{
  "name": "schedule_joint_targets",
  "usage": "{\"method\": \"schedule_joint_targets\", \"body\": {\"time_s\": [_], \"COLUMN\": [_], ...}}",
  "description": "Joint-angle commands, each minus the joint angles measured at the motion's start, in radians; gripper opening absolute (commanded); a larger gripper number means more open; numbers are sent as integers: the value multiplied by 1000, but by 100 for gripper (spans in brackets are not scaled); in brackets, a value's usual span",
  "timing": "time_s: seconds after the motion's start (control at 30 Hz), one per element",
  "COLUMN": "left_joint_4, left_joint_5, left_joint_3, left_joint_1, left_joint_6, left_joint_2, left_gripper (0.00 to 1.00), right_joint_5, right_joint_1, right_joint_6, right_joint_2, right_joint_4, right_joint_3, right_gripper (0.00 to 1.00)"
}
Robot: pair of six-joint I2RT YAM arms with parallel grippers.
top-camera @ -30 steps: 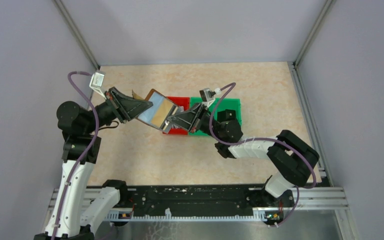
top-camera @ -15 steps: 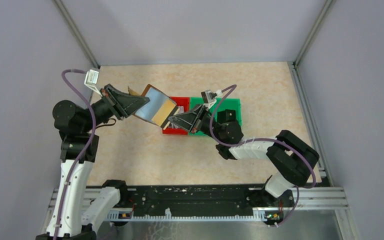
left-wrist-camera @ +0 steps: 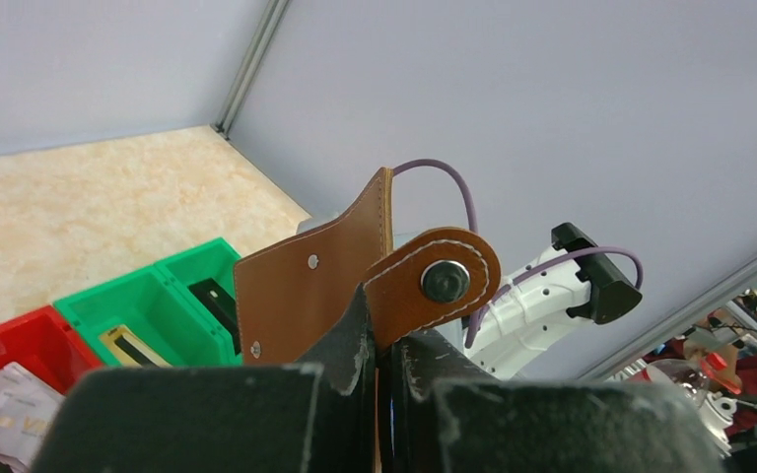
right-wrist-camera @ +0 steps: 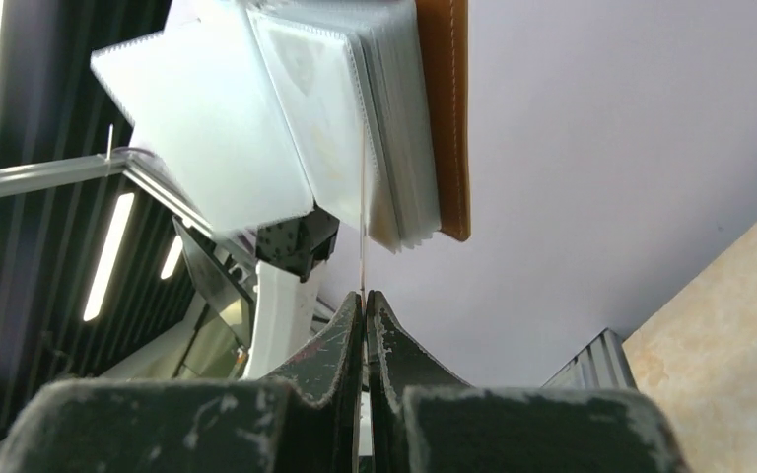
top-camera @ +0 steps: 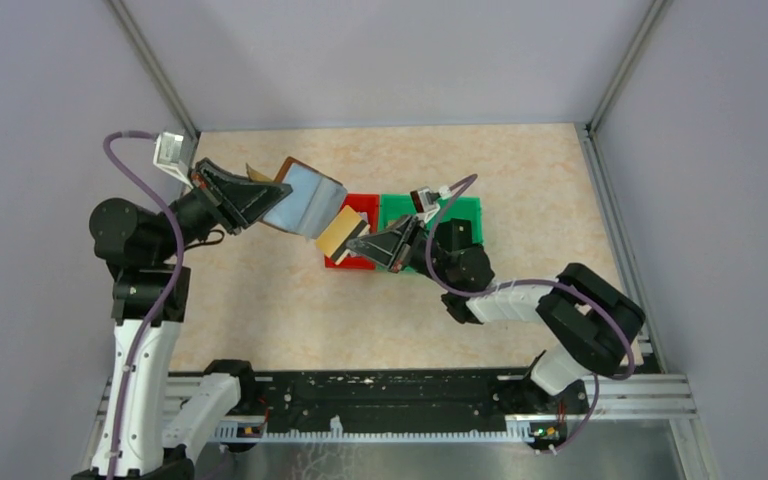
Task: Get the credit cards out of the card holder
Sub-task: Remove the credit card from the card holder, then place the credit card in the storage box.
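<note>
My left gripper (top-camera: pixel 272 197) is shut on the brown card holder (top-camera: pixel 303 197), holding it open in the air with its pale blue inside facing up. In the left wrist view (left-wrist-camera: pixel 382 307) the jaws pinch the brown cover (left-wrist-camera: pixel 301 286) by the snap tab (left-wrist-camera: pixel 444 281). My right gripper (top-camera: pixel 356 244) is shut on a gold credit card (top-camera: pixel 338 230), whose far end lies at the holder's lower right edge. In the right wrist view (right-wrist-camera: pixel 365 296) that card (right-wrist-camera: pixel 362 227) is edge-on, a thin line reaching up among the clear pockets (right-wrist-camera: pixel 335 118).
A red bin (top-camera: pixel 364 204) and a green bin (top-camera: pixel 460 212) stand side by side under the right gripper. In the left wrist view the green bin (left-wrist-camera: pixel 172 271) holds a gold card (left-wrist-camera: pixel 133 345) and a dark item (left-wrist-camera: pixel 212 301); the red bin (left-wrist-camera: pixel 20 330) holds greyish pieces (left-wrist-camera: pixel 5 414).
My left gripper has pulled the holder up and to the left. The gold card, held by the right gripper, has slid out from the holder's middle to its lower right edge.
</note>
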Motion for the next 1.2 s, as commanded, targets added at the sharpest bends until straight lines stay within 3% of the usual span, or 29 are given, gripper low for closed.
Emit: {"method": "schedule_joint_targets", "body": {"time_s": [0.0, 0.13, 0.23, 0.37, 0.53, 0.8, 1.17], "left_joint_4": [33, 29, 35, 54, 103, 109, 135], "left_joint_5": [-11, -7, -3, 14, 63, 135, 166], "left_joint_3": [52, 59, 61, 73, 77, 80, 75], "left_joint_1": [6, 6, 6, 6, 6, 6, 6], "left_joint_6": [38, 37, 36, 40, 29, 86, 68], "left_joint_2": [-3, -2, -1, 3, 9, -21, -32], "left_gripper": [0, 0, 0, 0, 0, 0, 0], "right_joint_5": [-42, -122, -190, -172, -94, 68, 181], "right_joint_1": [-59, -140, -227, -271, -278, -279, -279], "right_joint_6": [8, -28, -123, -473, -746, -932, -976], "right_joint_2": [-113, -221, -326, -419, -329, -117, 110], "right_joint_4": [137, -68, -451, -1148, -1639, -1923, -1939], "right_joint_3": [-21, -19, 9, 168, 385, 599, 681], "right_gripper": [0, 0, 0, 0, 0, 0, 0]}}
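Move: The right hand already pinches a gold card, almost all of it showing beyond the clear pockets of the card holder. The green compartment with the gold cards lies about 22 cm ahead of this hand, 8 cm to its right and 32 cm down; the red box is some 11 cm left of that compartment, the black-card compartment 12 cm right of it. The card holder hangs about 3 cm ahead, 8 cm left and 8 cm above. From the left hand, the gold-card compartment is roughly 20 cm ahead, 19 cm right, 45 cm down. Keeping its pinch on the gold card, the right hand carries it away from the card holder, first some 6 cm right with a slight rise, then forward and steeply down towards the gold-card compartment, rolling about 80 degrees so the fingers come to slant downward. The left hand keeps hold of the card holder and late on draws it back about 4 cm, lifting slightly. ##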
